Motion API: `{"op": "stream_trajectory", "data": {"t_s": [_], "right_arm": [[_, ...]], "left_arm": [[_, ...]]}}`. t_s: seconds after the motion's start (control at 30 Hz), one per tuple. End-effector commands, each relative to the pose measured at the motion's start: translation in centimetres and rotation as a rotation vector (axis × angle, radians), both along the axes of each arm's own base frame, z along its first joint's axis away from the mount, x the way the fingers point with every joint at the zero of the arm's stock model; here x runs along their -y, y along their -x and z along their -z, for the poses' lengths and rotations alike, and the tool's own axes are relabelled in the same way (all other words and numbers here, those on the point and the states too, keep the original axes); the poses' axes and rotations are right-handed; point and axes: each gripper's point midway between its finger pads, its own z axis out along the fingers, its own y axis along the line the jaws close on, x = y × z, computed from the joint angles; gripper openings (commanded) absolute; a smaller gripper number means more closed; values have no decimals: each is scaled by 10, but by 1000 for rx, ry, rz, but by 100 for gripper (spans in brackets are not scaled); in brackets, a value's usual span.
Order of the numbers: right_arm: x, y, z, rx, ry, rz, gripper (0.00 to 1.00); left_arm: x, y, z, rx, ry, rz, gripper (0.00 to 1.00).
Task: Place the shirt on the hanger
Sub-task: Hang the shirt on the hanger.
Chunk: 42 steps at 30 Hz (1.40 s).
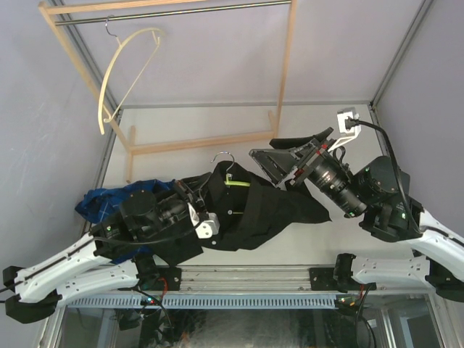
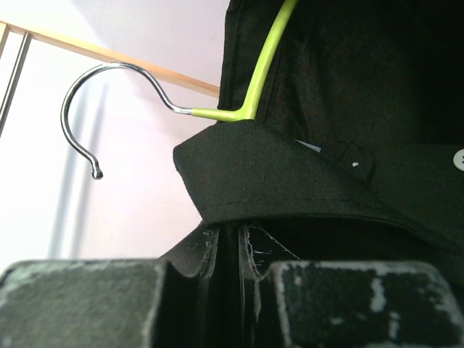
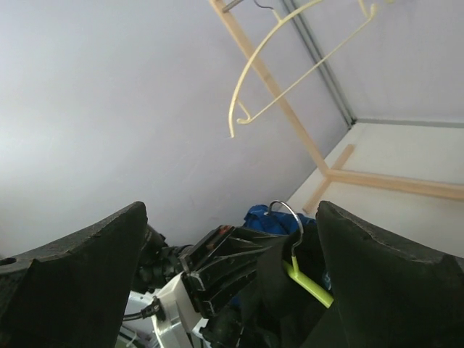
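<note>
The black shirt [image 1: 268, 210] is held up off the table [image 1: 188, 123] between the arms. The lime-green hanger [image 1: 237, 185] is inside its neck, with the silver hook [image 1: 223, 156] sticking out toward the back. My left gripper [image 1: 197, 197] is shut on a fold of the shirt's fabric just below the collar [image 2: 290, 174]; the hanger's arm [image 2: 264, 69] and hook [image 2: 109, 72] show above it. My right gripper [image 1: 264, 151] hovers wide open above the shirt's right side, holding nothing. Between its fingers [image 3: 391, 275] I see the hanger [image 3: 308, 279] and the left gripper [image 3: 225, 268].
A blue plaid shirt [image 1: 101, 199] lies at the table's left edge behind the left arm. A wooden rack [image 1: 283, 72] with a metal rail [image 1: 174, 13] stands at the back, and a cream hanger [image 1: 116, 72] hangs on it at the left.
</note>
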Motion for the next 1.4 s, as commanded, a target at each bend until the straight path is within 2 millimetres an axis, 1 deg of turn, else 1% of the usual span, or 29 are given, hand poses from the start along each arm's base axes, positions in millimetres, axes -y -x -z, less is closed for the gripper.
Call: {"op": "stream_trajectory", "data": {"t_s": [0.0, 0.17, 0.2, 0.33, 0.47, 0.6, 0.7, 0.87, 0.97, 1.07, 1.17, 1.27, 1.3, 1.33, 1.37], "right_arm": [[10, -7, -9, -21, -42, 66, 100], [21, -14, -1, -36, -31, 121, 100], [21, -14, 0, -37, -33, 120, 100], [19, -7, -7, -13, -60, 84, 100], [15, -11, -2, -19, -40, 94, 100], [20, -12, -3, -15, -42, 108, 100], [16, -10, -5, 2, -37, 84, 100], [1, -7, -1, 22, -9, 39, 99], [0, -14, 8, 33, 45, 72, 99], [9, -21, 27, 90, 189, 108, 98], [15, -22, 47, 161, 294, 70, 90], [20, -20, 58, 189, 309, -14, 81], [22, -18, 56, 200, 295, -44, 78], [20, -19, 66, 198, 304, -84, 77], [20, -18, 72, 207, 306, -121, 75]], "left_arm": [[-4, -7, -23, 41, 83, -47, 0], [-5, -7, -22, 39, 85, -45, 0], [-4, -6, -22, 38, 86, -44, 0], [-2, -7, -20, 37, 80, -40, 0], [-1, -7, -21, 37, 81, -39, 0], [-2, -7, -22, 39, 84, -41, 0], [-2, -6, -23, 39, 88, -38, 0], [-2, -6, -23, 38, 88, -32, 0], [-1, -4, -23, 37, 91, -22, 0], [-1, -3, -20, 37, 87, -16, 0], [0, -2, -18, 44, 77, -5, 0], [2, 0, -17, 52, 73, 8, 0], [2, 0, -17, 55, 74, 10, 0], [2, 0, -18, 58, 73, 12, 0], [3, 1, -18, 59, 75, 18, 0]]}}
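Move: The shirt's shoulder on the robot's right lies some 15 cm below the right hand, about 4 cm ahead and 2 cm to its right. The collar with the green hanger neck is roughly 10 cm to that hand's left, 1 cm ahead and 12 cm below; the metal hook is about 12 cm left, 5 cm ahead and 9 cm below. From the left hand, that same shoulder is about 20 cm to the right and 2 cm ahead, nearly level. Down, with some forward and rightward travel, the right hand dips about 7 cm towards the shirt's right shoulder, after first hovering nearly in place with fingers wide open. As it sinks it rolls its left side down some 15 degrees, and the fingers start to close, to about three quarters open. The left hand stays put, still pinching the cloth beside the collar. ##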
